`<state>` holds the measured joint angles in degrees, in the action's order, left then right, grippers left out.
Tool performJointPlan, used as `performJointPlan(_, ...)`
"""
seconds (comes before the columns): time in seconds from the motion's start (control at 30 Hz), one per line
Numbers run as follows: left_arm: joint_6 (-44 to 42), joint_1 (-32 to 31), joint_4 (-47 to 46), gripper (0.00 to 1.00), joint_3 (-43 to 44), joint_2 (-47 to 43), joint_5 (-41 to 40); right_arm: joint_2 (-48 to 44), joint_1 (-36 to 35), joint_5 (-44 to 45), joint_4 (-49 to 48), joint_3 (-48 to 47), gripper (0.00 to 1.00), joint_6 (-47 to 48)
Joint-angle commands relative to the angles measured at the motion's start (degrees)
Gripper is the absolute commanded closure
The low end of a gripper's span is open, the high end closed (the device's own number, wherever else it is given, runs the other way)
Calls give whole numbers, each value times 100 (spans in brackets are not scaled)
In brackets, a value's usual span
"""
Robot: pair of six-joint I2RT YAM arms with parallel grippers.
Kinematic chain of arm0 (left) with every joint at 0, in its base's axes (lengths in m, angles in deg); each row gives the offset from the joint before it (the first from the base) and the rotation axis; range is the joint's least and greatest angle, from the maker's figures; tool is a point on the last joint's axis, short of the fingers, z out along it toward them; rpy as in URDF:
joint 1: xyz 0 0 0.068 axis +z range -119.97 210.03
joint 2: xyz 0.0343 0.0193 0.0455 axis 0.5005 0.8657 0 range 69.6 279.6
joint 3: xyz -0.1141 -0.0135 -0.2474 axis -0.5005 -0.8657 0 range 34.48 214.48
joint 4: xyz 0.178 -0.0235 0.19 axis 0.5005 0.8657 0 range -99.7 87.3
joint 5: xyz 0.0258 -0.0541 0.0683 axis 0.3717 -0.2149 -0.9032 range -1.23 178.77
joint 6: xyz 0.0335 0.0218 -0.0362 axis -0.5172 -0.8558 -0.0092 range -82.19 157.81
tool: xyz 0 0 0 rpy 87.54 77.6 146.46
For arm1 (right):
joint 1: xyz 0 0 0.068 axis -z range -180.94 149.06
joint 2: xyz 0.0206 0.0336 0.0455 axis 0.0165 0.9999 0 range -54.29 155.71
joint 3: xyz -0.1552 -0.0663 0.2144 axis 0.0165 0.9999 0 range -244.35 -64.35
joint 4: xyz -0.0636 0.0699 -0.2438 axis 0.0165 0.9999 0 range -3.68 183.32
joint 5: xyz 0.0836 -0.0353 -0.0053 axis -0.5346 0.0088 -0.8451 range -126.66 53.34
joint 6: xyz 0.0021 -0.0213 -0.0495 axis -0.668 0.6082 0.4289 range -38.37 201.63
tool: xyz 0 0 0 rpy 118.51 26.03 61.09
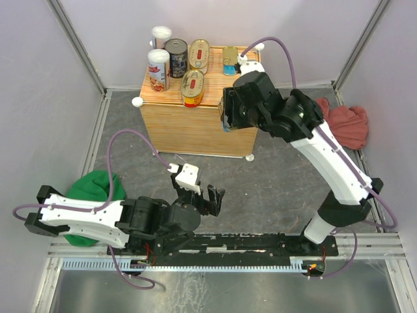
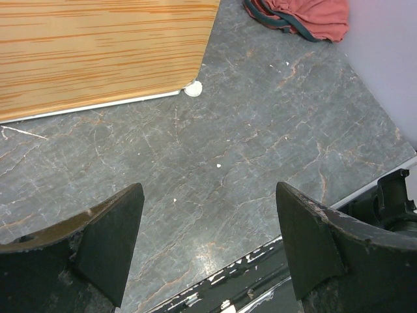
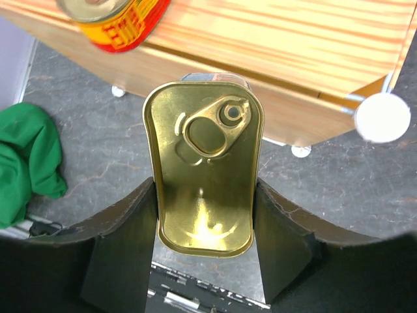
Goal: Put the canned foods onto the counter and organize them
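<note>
The counter (image 1: 195,127) is a light-wood box with white ball knobs. On its top stand two tall white-lidded cans (image 1: 158,68), a dark round tin (image 1: 176,57), two oval gold-red tins (image 1: 193,88) and a rectangular gold-blue tin (image 1: 230,60). My right gripper (image 1: 227,117) hovers at the counter's front right edge. It is shut on another rectangular gold tin (image 3: 204,176), pull-tab lid facing the camera, a finger on each long side. One oval tin (image 3: 114,19) lies on the counter top (image 3: 280,45) just beyond it. My left gripper (image 2: 208,195) is open and holds nothing, low over the grey floor.
A green cloth (image 1: 94,189) lies by the left arm and a red cloth (image 1: 345,124) at the right wall. A black mounting rail (image 1: 228,244) runs along the near edge. The counter's corner knob (image 3: 382,117) is close on the right gripper's right.
</note>
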<state>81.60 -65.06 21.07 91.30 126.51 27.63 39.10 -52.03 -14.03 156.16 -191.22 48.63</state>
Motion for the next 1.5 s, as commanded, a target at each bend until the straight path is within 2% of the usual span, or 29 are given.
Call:
performJointPlan(0.0, -75, -45, -123, 12, 118, -189, -214, 323, 302, 42, -197, -733, 86, 210)
performJointPlan(0.37, -407, -45, -205, 12, -38, -477, -318, 1523, 800, -164, 71, -2036, 86, 272)
performJointPlan(0.73, -926, -44, -604, 12, -200, -600, -310, 1877, 1076, -41, -7, -2110, 85, 131)
performJointPlan(1.17, -1065, -45, -651, 12, -230, -680, -411, 2169, 1270, -2, -73, -2064, 70, 23)
performJointPlan(1.47, -1048, -47, -638, 12, -276, -754, -441, 2239, 1354, 63, -129, -1922, 70, -53)
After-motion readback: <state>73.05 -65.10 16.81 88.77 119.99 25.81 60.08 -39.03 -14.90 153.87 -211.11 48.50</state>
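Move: The rectangular can held in the right gripper goes to the bare patch of counter at the front right, about 16 cm ahead, 1 cm right and 6 cm below. The front oval can stands roughly 14 cm ahead and 11 cm left, the first rectangular can about 27 cm straight ahead, and the counter's front right corner cap 9 cm ahead and 11 cm right, all some 6 cm lower. From the left gripper the patch lies about 32 cm ahead, 7 cm right and 5 cm above. Carry the gripped rectangular can forward about 13 cm with the right arm, in over the counter's front edge towards the bare patch right of the front oval can. Go quickly at first, then ease off, sinking a mere 2 cm, turning the hand some 10 degrees clockwise and keeping the pinch. Shift the open, empty left gripper slightly left and up. ##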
